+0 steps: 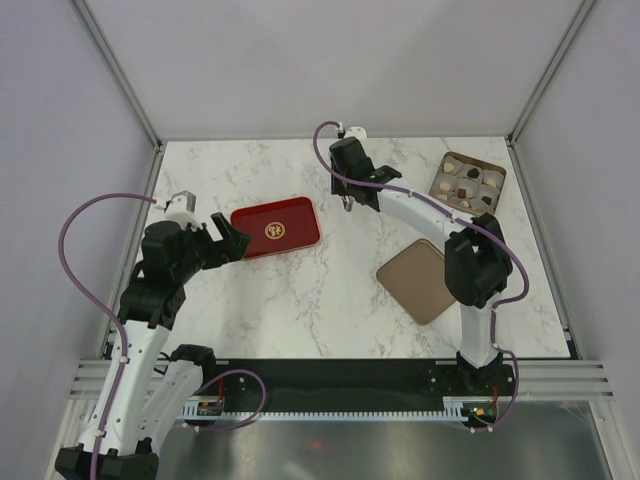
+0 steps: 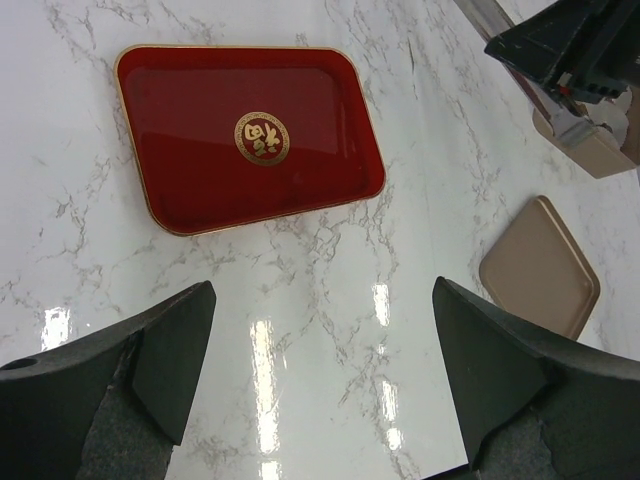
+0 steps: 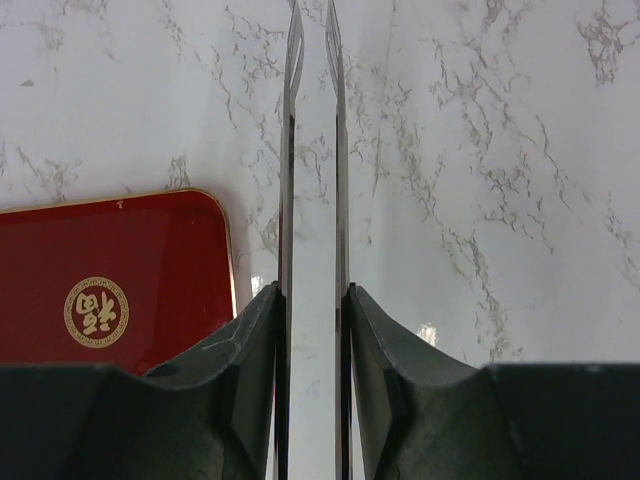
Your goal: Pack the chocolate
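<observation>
The chocolate (image 1: 467,181), cream-white and dark brown pieces, lies in an open tan box (image 1: 500,172) at the far right. My right gripper (image 1: 345,203) hovers over bare marble just right of a red tray (image 1: 275,228). It is shut on thin metal tweezers (image 3: 292,150), whose two blades stand slightly apart with nothing between them. The right wrist view shows this gripper (image 3: 313,295) and the red tray's corner (image 3: 110,290). My left gripper (image 1: 235,240) is open and empty at the tray's left end, and in its wrist view (image 2: 325,370) it is above bare marble.
The flat brown lid (image 1: 425,280) lies on the marble table (image 1: 330,300) near the right arm's elbow and shows in the left wrist view (image 2: 540,268). The red tray (image 2: 250,135) holds nothing. Grey walls and metal frame posts bound the table.
</observation>
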Controlling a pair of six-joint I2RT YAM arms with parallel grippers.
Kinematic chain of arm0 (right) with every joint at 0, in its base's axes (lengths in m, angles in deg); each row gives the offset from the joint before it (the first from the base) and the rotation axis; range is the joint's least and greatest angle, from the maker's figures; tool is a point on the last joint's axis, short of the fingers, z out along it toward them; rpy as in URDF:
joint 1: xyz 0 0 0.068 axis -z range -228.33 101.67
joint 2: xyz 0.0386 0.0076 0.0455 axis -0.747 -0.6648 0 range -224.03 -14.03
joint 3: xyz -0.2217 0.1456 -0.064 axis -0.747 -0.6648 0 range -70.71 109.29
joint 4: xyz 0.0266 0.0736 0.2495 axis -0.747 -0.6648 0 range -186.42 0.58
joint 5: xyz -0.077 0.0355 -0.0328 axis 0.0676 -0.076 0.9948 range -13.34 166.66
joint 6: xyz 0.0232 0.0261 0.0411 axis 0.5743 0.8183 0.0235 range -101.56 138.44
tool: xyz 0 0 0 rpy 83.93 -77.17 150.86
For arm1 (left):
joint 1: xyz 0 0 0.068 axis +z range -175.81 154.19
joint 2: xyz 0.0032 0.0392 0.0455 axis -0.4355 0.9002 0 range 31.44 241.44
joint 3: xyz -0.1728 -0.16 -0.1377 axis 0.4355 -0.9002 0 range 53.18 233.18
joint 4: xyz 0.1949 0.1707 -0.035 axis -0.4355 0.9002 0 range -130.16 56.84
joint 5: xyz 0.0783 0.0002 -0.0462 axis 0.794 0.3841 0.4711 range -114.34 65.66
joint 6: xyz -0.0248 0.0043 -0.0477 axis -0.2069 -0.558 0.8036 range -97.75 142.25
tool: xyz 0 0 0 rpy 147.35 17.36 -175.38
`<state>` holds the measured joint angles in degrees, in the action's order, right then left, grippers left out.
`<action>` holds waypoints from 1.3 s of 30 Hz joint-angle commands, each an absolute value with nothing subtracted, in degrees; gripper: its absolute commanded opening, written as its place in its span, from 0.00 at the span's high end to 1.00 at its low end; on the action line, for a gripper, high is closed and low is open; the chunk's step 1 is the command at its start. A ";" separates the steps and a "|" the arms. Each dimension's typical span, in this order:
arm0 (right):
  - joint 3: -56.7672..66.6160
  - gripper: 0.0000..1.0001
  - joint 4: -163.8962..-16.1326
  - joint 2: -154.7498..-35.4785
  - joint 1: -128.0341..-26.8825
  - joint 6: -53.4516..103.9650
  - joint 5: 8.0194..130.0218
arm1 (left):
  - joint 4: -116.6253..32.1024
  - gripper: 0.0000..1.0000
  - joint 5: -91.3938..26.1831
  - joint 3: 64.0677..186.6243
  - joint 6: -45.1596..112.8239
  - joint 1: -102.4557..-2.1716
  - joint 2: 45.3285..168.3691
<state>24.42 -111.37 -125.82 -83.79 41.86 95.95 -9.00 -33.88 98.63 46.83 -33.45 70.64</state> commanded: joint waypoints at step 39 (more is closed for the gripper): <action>25.88 0.34 -105.68 -142.97 -83.84 40.15 99.52 | -10.36 0.02 -31.99 99.14 45.46 -33.55 69.06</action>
<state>26.19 -106.54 -143.46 -83.73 39.65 99.40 -9.00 -32.84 98.61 46.83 -33.45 69.27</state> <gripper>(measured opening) 0.641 0.976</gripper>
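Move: The right hand already holds the tongs above bare marble; the spot to set them down is about 2 cm ahead and 15 cm below. From this hand, the red tray lies some 18 cm left and 3 cm back, the brown board about 19 cm right and 16 cm back, and the chocolate box roughly 33 cm right and 9 cm ahead. From the left hand, that spot is around 22 cm ahead, 22 cm right and well below. Keeping the tongs between its fingers, the right hand brings them down about 14 cm onto the bare table just right of the red tray, fast at first and then slowing, with a small forward shift early on. The wrist leans about 10 degrees, left side dipping. Near the bottom the fingers open partway, and the tongs' arms spread with them, still against the pads. ##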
